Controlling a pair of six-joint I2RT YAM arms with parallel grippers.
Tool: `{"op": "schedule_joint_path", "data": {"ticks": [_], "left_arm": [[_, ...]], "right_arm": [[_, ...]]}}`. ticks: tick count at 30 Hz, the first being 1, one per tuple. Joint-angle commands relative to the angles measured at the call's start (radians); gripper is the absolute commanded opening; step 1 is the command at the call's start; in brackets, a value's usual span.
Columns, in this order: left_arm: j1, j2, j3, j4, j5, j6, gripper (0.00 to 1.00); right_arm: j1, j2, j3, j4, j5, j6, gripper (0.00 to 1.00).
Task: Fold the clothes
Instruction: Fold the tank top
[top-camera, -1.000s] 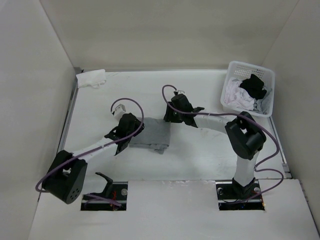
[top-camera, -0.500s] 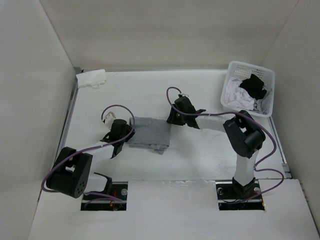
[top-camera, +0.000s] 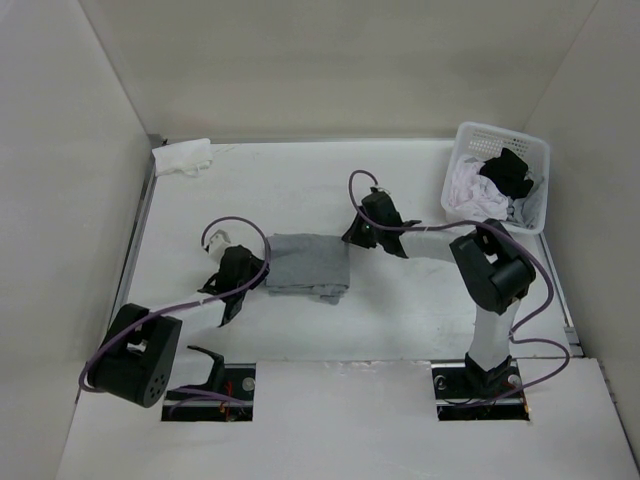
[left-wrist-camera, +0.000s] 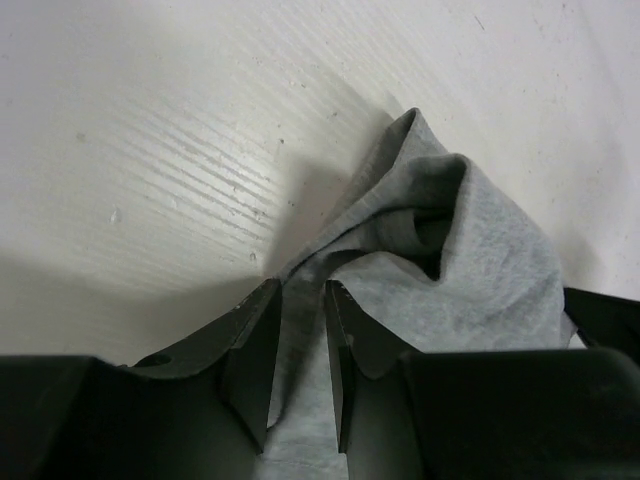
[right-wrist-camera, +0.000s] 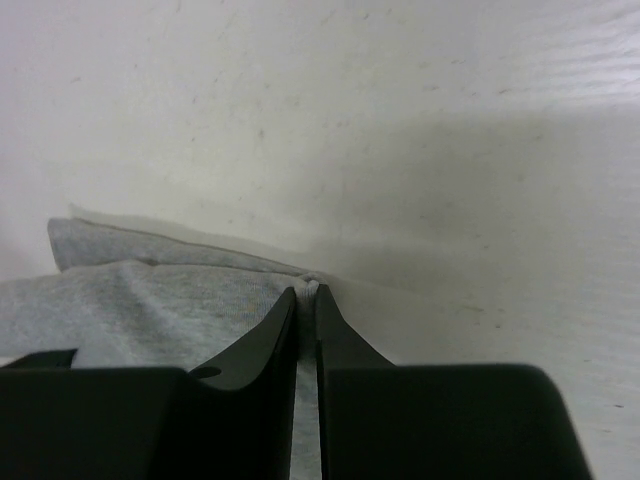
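Note:
A grey top (top-camera: 307, 264) lies folded in the middle of the table. My left gripper (top-camera: 246, 268) is at its left edge. In the left wrist view the left gripper (left-wrist-camera: 300, 292) is part open around a bunched ridge of the grey top (left-wrist-camera: 480, 260). My right gripper (top-camera: 358, 233) is at the top's far right corner. In the right wrist view the right gripper (right-wrist-camera: 307, 294) is shut, pinching the hem of the grey top (right-wrist-camera: 150, 290) between its tips. More clothes, white (top-camera: 472, 190) and black (top-camera: 508, 172), sit in the basket.
A white lattice basket (top-camera: 536, 150) stands at the back right corner. A crumpled white cloth (top-camera: 183, 157) lies at the back left by the wall. Walls enclose the table on the left, back and right.
The right gripper has closed on the top's right edge and shifted slightly right. The left gripper drew back to the left and nearer, and the top still lies folded.

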Motion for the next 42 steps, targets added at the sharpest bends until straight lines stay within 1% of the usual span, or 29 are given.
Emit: {"op": "schedule_joint_path", "data": {"ticks": [1,3,5,7,12,18,21,23,26,28,31,34,38,42], "left_arm": [[0.007,-0.032,-0.028,-0.054,-0.005,0.018,0.24],[0.012,-0.044,-0.022,-0.069,0.012,0.018,0.24],[-0.010,-0.084,-0.011,-0.088,0.030,0.026,0.24],[-0.054,-0.147,-0.007,-0.118,0.023,0.029,0.24],[-0.131,-0.261,0.001,-0.270,-0.011,0.027,0.19],[-0.175,-0.393,-0.013,-0.399,-0.147,0.021,0.19],[-0.198,-0.434,-0.004,-0.443,-0.219,0.020,0.22],[-0.226,-0.445,-0.004,-0.434,-0.237,0.026,0.21],[-0.252,-0.364,0.015,-0.392,-0.182,0.041,0.19],[-0.249,-0.296,0.018,-0.356,-0.146,0.036,0.19],[-0.228,-0.241,0.016,-0.302,-0.112,0.041,0.21],[-0.206,-0.233,0.012,-0.275,-0.105,0.041,0.23],[-0.211,-0.258,0.009,-0.241,-0.083,0.044,0.24],[-0.218,-0.316,0.009,-0.269,-0.066,0.049,0.20]], "right_arm": [[-0.036,-0.060,-0.015,0.043,0.078,0.002,0.07],[-0.039,-0.053,-0.009,0.042,0.059,-0.006,0.10],[-0.036,-0.045,-0.006,0.039,0.049,-0.009,0.12],[-0.036,-0.039,-0.003,0.039,0.051,-0.009,0.12],[-0.036,-0.045,-0.003,0.040,0.045,-0.011,0.11],[-0.036,-0.046,0.000,0.039,0.038,-0.014,0.11],[-0.033,-0.045,0.004,0.039,0.037,-0.018,0.11],[-0.033,-0.045,0.002,0.039,0.035,-0.018,0.11],[-0.033,-0.045,0.000,0.040,0.034,-0.018,0.11],[-0.033,-0.048,0.000,0.042,0.032,-0.018,0.11],[-0.031,-0.051,0.000,0.042,0.032,-0.021,0.11],[-0.031,-0.053,-0.003,0.042,0.028,-0.024,0.11],[-0.031,-0.053,-0.004,0.043,0.023,-0.026,0.10],[-0.031,-0.054,-0.004,0.043,0.022,-0.026,0.10]]}}
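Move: The tank top's near-left corner lies about 5 cm back and 1 cm right of the left hand, some 1 cm lower; its middle is about 4 cm ahead and 10 cm right, and the loose flap at the near edge 6 cm back and 15 cm right. The right hand already pinches the far-right corner; from it the near-left corner lies roughly 14 cm back and 18 cm left, about 1 cm lower. With the right gripper keeping its pinch, draw the far-right corner some 2 cm right and 1 cm forward, then hold it still. Bring the left gripper off the left edge about 6 cm back and a little right in a low arc, up and down again to the near-left corner, then ease slightly forward and up, fingers staying a little open. ##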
